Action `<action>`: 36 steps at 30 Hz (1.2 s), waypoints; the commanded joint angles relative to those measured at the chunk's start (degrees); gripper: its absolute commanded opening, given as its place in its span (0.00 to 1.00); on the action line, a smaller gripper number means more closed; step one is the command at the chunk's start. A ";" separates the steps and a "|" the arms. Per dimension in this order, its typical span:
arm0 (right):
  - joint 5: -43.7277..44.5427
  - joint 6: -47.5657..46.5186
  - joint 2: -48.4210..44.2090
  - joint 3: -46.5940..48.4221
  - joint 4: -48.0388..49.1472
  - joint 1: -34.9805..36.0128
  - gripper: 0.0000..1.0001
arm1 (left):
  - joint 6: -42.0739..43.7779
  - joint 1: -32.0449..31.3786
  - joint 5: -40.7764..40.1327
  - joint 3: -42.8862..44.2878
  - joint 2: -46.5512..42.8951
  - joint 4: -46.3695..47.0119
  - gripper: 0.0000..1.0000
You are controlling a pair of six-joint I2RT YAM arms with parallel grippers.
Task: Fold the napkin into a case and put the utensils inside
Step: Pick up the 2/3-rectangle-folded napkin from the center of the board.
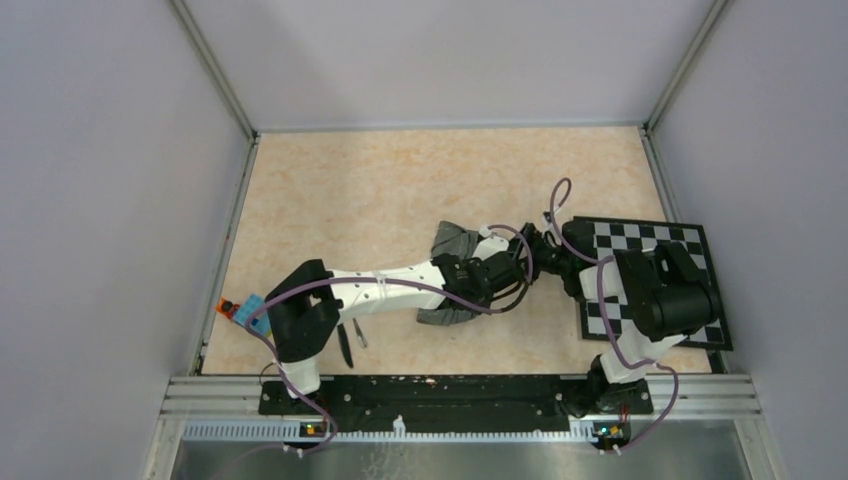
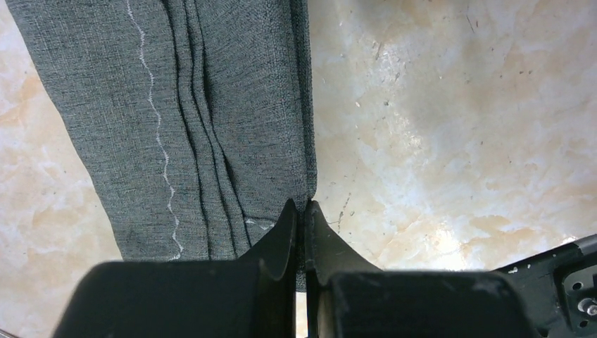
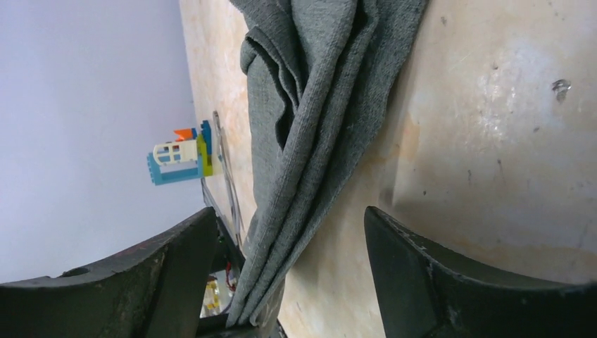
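The dark grey napkin [image 1: 455, 241] lies bunched in folds mid-table, mostly under my left arm. My left gripper [image 1: 510, 268] is shut on the napkin [image 2: 176, 105] at its right-hand edge, and the pale stitched line runs down the cloth ahead of the fingers [image 2: 281, 232]. My right gripper [image 3: 290, 211] stands open, and the layered edge of the napkin [image 3: 317, 105] passes between its jaws without touching either finger. In the top view the right gripper [image 1: 546, 248] meets the left one over the cloth. The utensils [image 1: 350, 340] lie near the left arm's base, and show thin and shiny [image 3: 229, 190] in the right wrist view.
A black-and-white checkered board [image 1: 690, 245] lies at the right under the right arm. A small toy-brick block [image 1: 245, 310] sits at the table's left edge, seen also as a toy-brick block [image 3: 179, 158] in the right wrist view. Grey walls enclose three sides.
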 commanded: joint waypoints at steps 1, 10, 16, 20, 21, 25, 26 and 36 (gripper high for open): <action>2.29 3.59 3.17 0.94 8.83 1.14 0.72 | 0.82 0.14 1.53 -0.35 -2.67 2.95 0.00; 4.46 1.04 8.33 6.68 5.98 1.10 0.52 | 1.29 0.49 3.87 -0.98 -2.89 5.34 0.00; 5.27 -0.28 8.25 7.54 4.68 1.11 0.44 | 1.50 0.81 4.74 -0.82 -2.51 6.56 0.00; 5.40 -0.84 8.41 7.72 4.72 1.20 0.38 | 1.44 1.32 6.06 -1.00 -2.10 7.96 0.00; 5.39 -0.85 8.43 7.63 4.84 1.19 0.39 | 1.44 1.36 6.22 -1.03 -2.04 8.18 0.00; 5.83 -1.11 7.92 6.96 4.85 1.19 0.40 | 1.59 1.64 6.86 -0.70 -1.41 9.15 0.00; 6.16 -1.52 7.89 7.07 4.49 1.19 0.38 | 1.60 1.73 7.12 -0.61 -1.20 9.39 0.00; 13.34 -12.50 2.30 12.57 -11.01 0.73 0.00 | -1.52 3.33 14.36 -3.03 1.36 21.29 0.00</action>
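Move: The right gripper, open around the cloth, is going for the far part of the napkin's right edge, about 4 cm ahead and 2 cm below it. The napkin's body centres some 8 cm to its left and 4 cm back; the chessboard's middle is about 29 cm right and 6 cm back. The left gripper already pinches the raised near end of that edge. From it, the far part lies some 14 cm ahead, straight on, and about 4 cm lower. Ease the open right gripper forward about 4 cm along the napkin's right edge while sinking a couple of centimetres, pause there, then shut its fingers on the far part of the cloth. Keep the left pinch on the near end and carry it about 4 cm to the right, fastest at the finish, swinging the left fingertips rightwards. ##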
